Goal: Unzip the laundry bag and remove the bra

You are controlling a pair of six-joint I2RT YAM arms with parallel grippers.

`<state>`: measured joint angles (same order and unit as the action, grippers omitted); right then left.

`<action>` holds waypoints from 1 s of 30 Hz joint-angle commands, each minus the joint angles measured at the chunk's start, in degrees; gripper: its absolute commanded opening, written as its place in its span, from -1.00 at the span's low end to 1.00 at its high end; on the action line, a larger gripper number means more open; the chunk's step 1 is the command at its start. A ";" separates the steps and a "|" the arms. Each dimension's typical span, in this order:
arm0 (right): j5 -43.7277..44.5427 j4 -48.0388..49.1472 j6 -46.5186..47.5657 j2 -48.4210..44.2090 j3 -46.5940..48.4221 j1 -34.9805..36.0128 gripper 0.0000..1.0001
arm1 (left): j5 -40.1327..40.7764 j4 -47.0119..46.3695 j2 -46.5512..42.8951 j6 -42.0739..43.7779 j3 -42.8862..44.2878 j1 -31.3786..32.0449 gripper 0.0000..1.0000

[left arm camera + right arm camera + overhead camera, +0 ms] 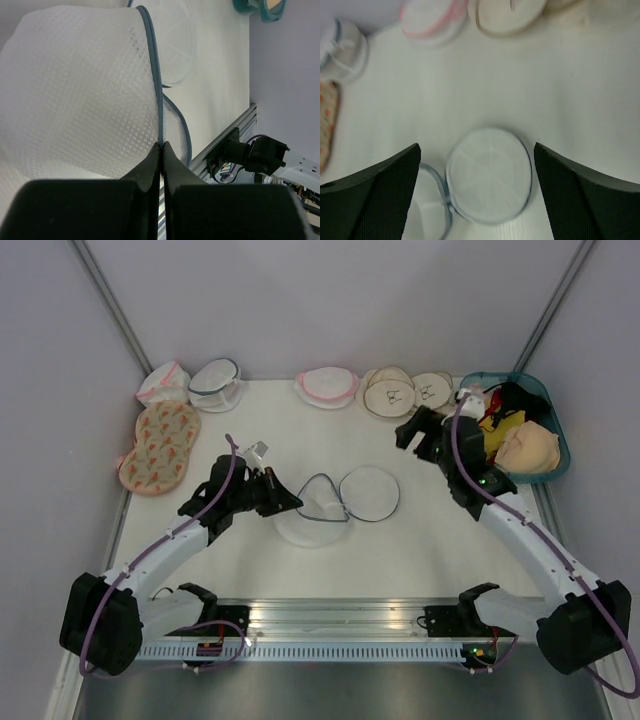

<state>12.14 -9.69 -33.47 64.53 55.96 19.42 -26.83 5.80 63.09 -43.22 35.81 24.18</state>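
Note:
The laundry bag (312,518) lies unzipped in the middle of the table, its round lid (369,493) flipped flat to the right. My left gripper (293,504) is shut on the bag's blue-grey zipper trim (160,120), with white mesh (75,90) filling the left wrist view. The peach bra (531,448) lies in the teal bin (520,379) at the back right. My right gripper (409,434) hangs open and empty above the table, left of the bin. In the right wrist view the lid (489,172) shows between the spread fingers (380,192).
Along the back edge sit a pink-trimmed bag (327,387), a blue-trimmed round bag (216,385), another white bag (163,383) and beige round bags (390,393). An orange-patterned piece (160,445) lies at the left. Red and yellow garments (506,425) share the bin.

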 commanded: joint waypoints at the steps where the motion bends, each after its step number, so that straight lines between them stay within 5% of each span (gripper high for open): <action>1: -3.96 0.46 -3.61 -2.03 -9.62 4.29 0.94 | 2.04 0.26 -2.18 -0.02 -0.39 -0.28 -0.96; 4: -5.37 2.22 -7.99 -6.68 -18.94 4.57 0.73 | 2.13 -0.26 -2.80 -0.46 -1.44 -0.28 -0.96; 7: -5.99 3.54 -13.00 -9.07 -26.42 4.75 0.16 | 2.04 -0.97 -3.24 -1.07 -2.41 -0.28 -0.96; 11: -5.63 3.63 -15.82 -7.16 -31.26 5.28 0.24 | 1.87 -1.93 -3.68 -1.78 -3.82 -0.28 -0.96; 17: -9.94 16.52 -19.08 1.02 -34.95 5.63 0.42 | 1.60 -3.25 -3.06 -2.30 -4.70 -0.28 -0.96; 25: -9.33 29.02 -21.63 10.69 -34.87 5.80 0.30 | 1.17 -4.40 -2.53 -2.57 -4.96 -0.19 -0.96; 28: -8.80 31.84 -21.02 15.09 -32.86 6.33 0.00 | 0.90 -5.19 -2.01 -2.83 -4.96 -0.28 -0.96; 30: -8.63 31.76 -19.88 16.68 -30.75 7.12 -0.60 | 0.73 -5.36 -1.74 -2.92 -4.70 -0.28 -0.96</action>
<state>3.03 17.63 -53.74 79.50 22.46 25.52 -25.63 3.22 61.12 -44.45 30.94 24.16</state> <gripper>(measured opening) 0.258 0.025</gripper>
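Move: The laundry bag's round lid, folded open on the table, has its middle roughly 25 cm below the right hand, about 9 cm to its left and 4 cm back. The bag body lies some 20 cm left and 8 cm back; the tan round bags stand about 19 cm ahead and 4 cm left, the teal bin roughly 12 cm ahead and 26 cm right. From the left hand, which still holds the bag's rim, the lid is about 14 cm right, 6 cm ahead and 13 cm lower. The lid's near right edge is what the right hand swoops down to: some 24 cm down and first back, its fingers tipping about 25 degrees further down, then easing a few centimetres forward and left. Its wide-open fingers narrow on the way and finally close around the blue rim. The left hand keeps its pinch on the bag's rim, sinking about 2 cm. ##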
